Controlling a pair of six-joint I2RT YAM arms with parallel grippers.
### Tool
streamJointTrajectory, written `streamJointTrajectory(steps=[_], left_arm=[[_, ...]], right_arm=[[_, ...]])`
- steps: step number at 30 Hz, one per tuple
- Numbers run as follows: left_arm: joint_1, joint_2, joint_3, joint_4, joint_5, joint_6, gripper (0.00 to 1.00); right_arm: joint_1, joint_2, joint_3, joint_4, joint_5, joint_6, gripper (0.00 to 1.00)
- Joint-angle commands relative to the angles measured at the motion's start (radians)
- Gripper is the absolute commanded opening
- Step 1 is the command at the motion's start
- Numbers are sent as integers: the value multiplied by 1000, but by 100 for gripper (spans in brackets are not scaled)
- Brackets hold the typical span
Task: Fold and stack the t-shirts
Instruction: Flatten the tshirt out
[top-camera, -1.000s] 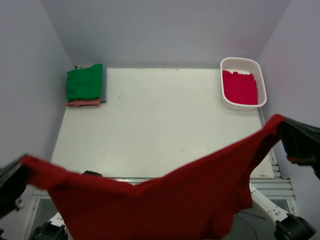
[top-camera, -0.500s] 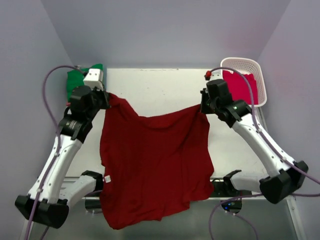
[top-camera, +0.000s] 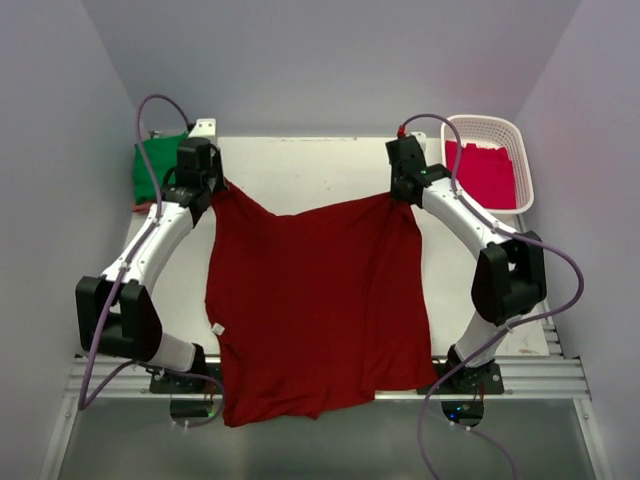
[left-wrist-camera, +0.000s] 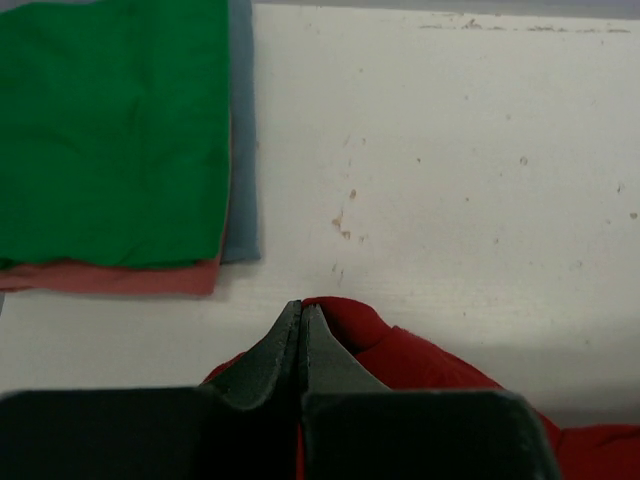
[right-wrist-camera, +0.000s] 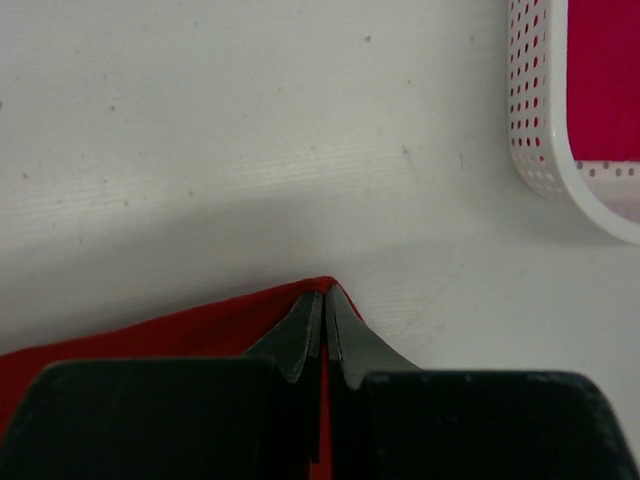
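Observation:
A large dark red t-shirt (top-camera: 315, 300) lies spread down the table, its lower end hanging over the near edge. My left gripper (top-camera: 214, 185) is shut on its far left corner (left-wrist-camera: 345, 318). My right gripper (top-camera: 403, 192) is shut on the far right corner (right-wrist-camera: 322, 287). A folded stack sits at the far left: a green t-shirt (top-camera: 158, 168) (left-wrist-camera: 110, 130) on top, a salmon-pink one (left-wrist-camera: 110, 277) and a bluish one (left-wrist-camera: 242, 150) under it. A crimson-pink t-shirt (top-camera: 485, 172) lies in the white basket (top-camera: 480, 125).
The white lattice basket (right-wrist-camera: 545, 150) stands at the far right corner, close to my right gripper. Grey walls close in the table on three sides. Purple cables arch over both arms. Bare white tabletop (top-camera: 300, 165) shows beyond the red shirt.
Both grippers have carried the red shirt from high near the camera out across the table and lowered it; over the last half second it was drawn farther back and flatter.

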Motion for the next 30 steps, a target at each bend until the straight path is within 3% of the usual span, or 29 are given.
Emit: streamJointTrajectory(steps=[1, 8, 12, 14, 16, 17, 18, 19, 20, 23, 30], left_arm=[[21, 78, 82, 137, -5, 36, 0], [56, 314, 256, 189, 49, 50, 0], [69, 548, 483, 178, 81, 53, 0], [72, 613, 618, 187, 119, 42, 0], [72, 658, 675, 230, 148, 33, 0], [72, 654, 691, 258, 174, 25, 0], [72, 635, 692, 266, 184, 14, 15], [72, 618, 691, 332, 190, 8, 48], [70, 599, 674, 350, 196, 5, 99], [69, 489, 578, 436, 219, -18, 100], [24, 313, 363, 396, 216, -81, 100]], right_arm=[[-27, 43, 75, 103, 99, -4, 0], [-78, 245, 261, 113, 155, -23, 0], [-102, 449, 556, 53, 199, -40, 0], [-102, 562, 714, 5, 301, -30, 0], [-102, 599, 765, 22, 366, -20, 0], [-104, 601, 767, 43, 413, -30, 17], [-103, 593, 763, 62, 425, -37, 33], [-102, 583, 759, 79, 437, -39, 52], [-102, 567, 749, 91, 443, -40, 77], [-101, 451, 580, 183, 428, -59, 91], [-73, 241, 336, 234, 356, -25, 90]])
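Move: Each hand already holds one far corner of the red t-shirt. The bare table where the left corner goes is about 17 cm ahead of the left hand, 2 cm right and 12 cm below; the folded stack's middle stands some 10 cm ahead and 16 cm left. The right corner's spot is about 15 cm ahead of the right hand, 3 cm right and 10 cm below, with the basket roughly 11 cm ahead and 22 cm right. Forward together towards the table's far edge, both hands draw the pinched t-shirt some 15 to 20 cm, the left sinking about 5 cm on the way and the right drifting right and turning clockwise. At full reach their fingers open wide and let go of the corners; then both draw back 4 or 5 cm, the left rising steeply with its fingertips tilting up, the right rising only a little. ##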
